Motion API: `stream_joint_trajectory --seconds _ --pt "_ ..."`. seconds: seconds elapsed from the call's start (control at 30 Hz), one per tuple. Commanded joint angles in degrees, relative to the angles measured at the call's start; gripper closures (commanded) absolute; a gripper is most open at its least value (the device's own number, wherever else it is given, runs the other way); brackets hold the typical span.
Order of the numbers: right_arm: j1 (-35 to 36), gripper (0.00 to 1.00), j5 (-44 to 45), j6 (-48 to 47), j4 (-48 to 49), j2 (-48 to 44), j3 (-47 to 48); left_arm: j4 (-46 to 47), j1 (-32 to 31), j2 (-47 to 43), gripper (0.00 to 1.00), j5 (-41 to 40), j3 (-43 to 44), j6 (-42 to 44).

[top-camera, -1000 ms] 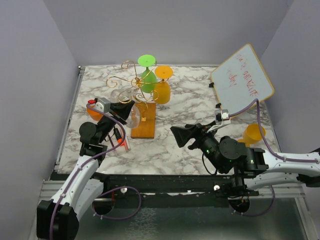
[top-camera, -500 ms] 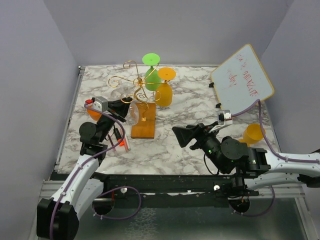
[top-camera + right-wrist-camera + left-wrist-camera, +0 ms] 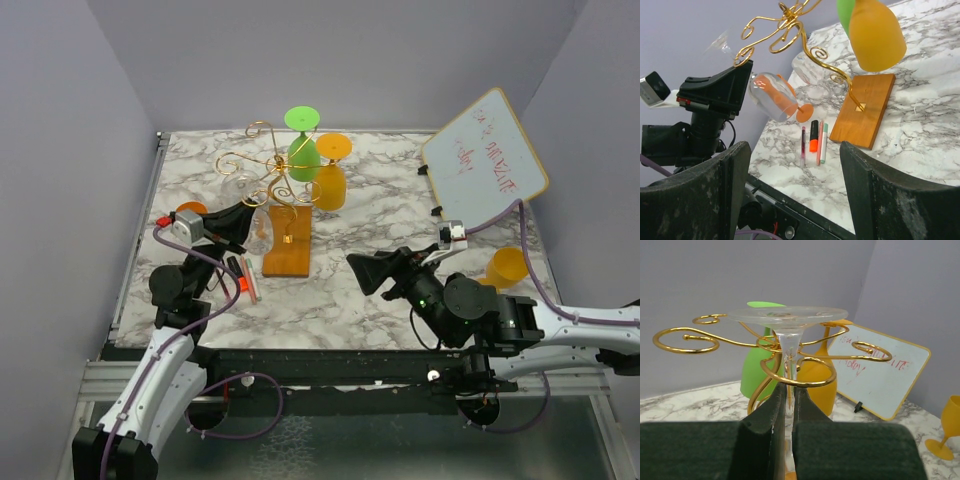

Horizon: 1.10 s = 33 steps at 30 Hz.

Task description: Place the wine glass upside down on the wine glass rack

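Observation:
My left gripper (image 3: 786,405) is shut on the stem of a clear wine glass (image 3: 788,342), which it holds upside down with the round foot on top. A gold curl of the wine glass rack (image 3: 805,375) crosses the stem just above my fingertips; I cannot tell whether the stem sits inside that curl. In the top view the left gripper (image 3: 250,213) holds the clear glass (image 3: 263,226) at the near left of the rack (image 3: 262,165). A green glass (image 3: 302,152) and an orange glass (image 3: 329,182) hang inverted on the rack. My right gripper (image 3: 362,272) stands open, with nothing in it, right of the rack's wooden base (image 3: 287,246).
Pens and an orange highlighter (image 3: 813,140) lie beside the base (image 3: 862,107). One orange glass (image 3: 799,111) stands upright at the left, another (image 3: 506,268) stands at the right. A whiteboard (image 3: 485,158) leans at the back right.
My left arm has drawn back to the left and lifted the clear glass, turning it more upright beside the rack. The right arm has barely moved and stays open.

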Motion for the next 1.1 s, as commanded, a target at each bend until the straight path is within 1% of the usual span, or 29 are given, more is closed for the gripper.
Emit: stream_joint_trajectory --seconds 0.0,0.13,0.3,0.47,0.53,0.6,0.77,0.87,0.93,1.0,1.07 --pt "-0.06 0.24 2.74 1.56 -1.86 -1.73 -0.98 3.58 0.08 -2.59 1.0 2.26 -0.85 -0.82" --pt "-0.1 0.24 3.14 1.32 -2.1 -1.64 -0.73 3.54 0.07 -2.24 1.0 6.88 -0.66 -0.33" --pt "-0.05 0.24 3.23 1.77 -2.2 -1.48 -0.78 3.4 0.08 1.22 1.0 12.21 1.06 -0.41" --pt "-0.11 0.25 3.7 2.14 -2.48 -1.73 -0.82 3.41 0.05 4.65 1.0 14.96 2.58 -0.77" --pt "-0.11 0.25 3.88 2.13 -2.56 -1.92 -0.85 3.41 0.07 5.54 0.97 14.64 2.71 -1.01" --pt "-0.11 0.25 4.03 2.1 -2.6 -2.1 -0.97 3.49 0.08 5.68 0.8 13.04 2.1 -1.7" --pt "-0.04 0.26 4.43 2.11 -3.48 -1.94 -0.61 3.5 0.08 2.35 0.54 7.7 -1.18 -3.81" --pt "-0.04 0.26 4.78 2.11 -3.79 -1.85 -0.48 3.41 0.05 -0.09 0.42 6.06 -2.96 -6.13" --pt "-0.07 0.26 4.85 2.03 -3.85 -1.73 -0.25 2.04 0.07 -1.41 0.36 6.9 -3.02 -7.71" --pt "-0.08 0.26 5.17 1.74 -3.83 -1.75 -0.06 -0.83 0.08 -2.93 0.32 7.54 -2.96 -9.09" --pt "-0.11 0.26 5.65 1.43 -3.86 -1.75 0.03 -5.57 0.06 -5.09 0.29 7.53 -2.71 -9.66"
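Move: The left hand holds the clear wine glass upside down by its stem; the rack's nearest loop lies about 2 cm ahead, 2 cm to its right and 1 cm above. Hanging on the rack, from that hand, are the green glass some 13 cm ahead and 10 cm right, and the orange glass about 8 cm ahead and 15 cm right, both roughly 4 cm lower. From the right hand the loop is about 15 cm ahead, 18 cm left and 3 cm above. The left hand brings the glass about 3 cm right and down onto the loop, opens, and backs off. ##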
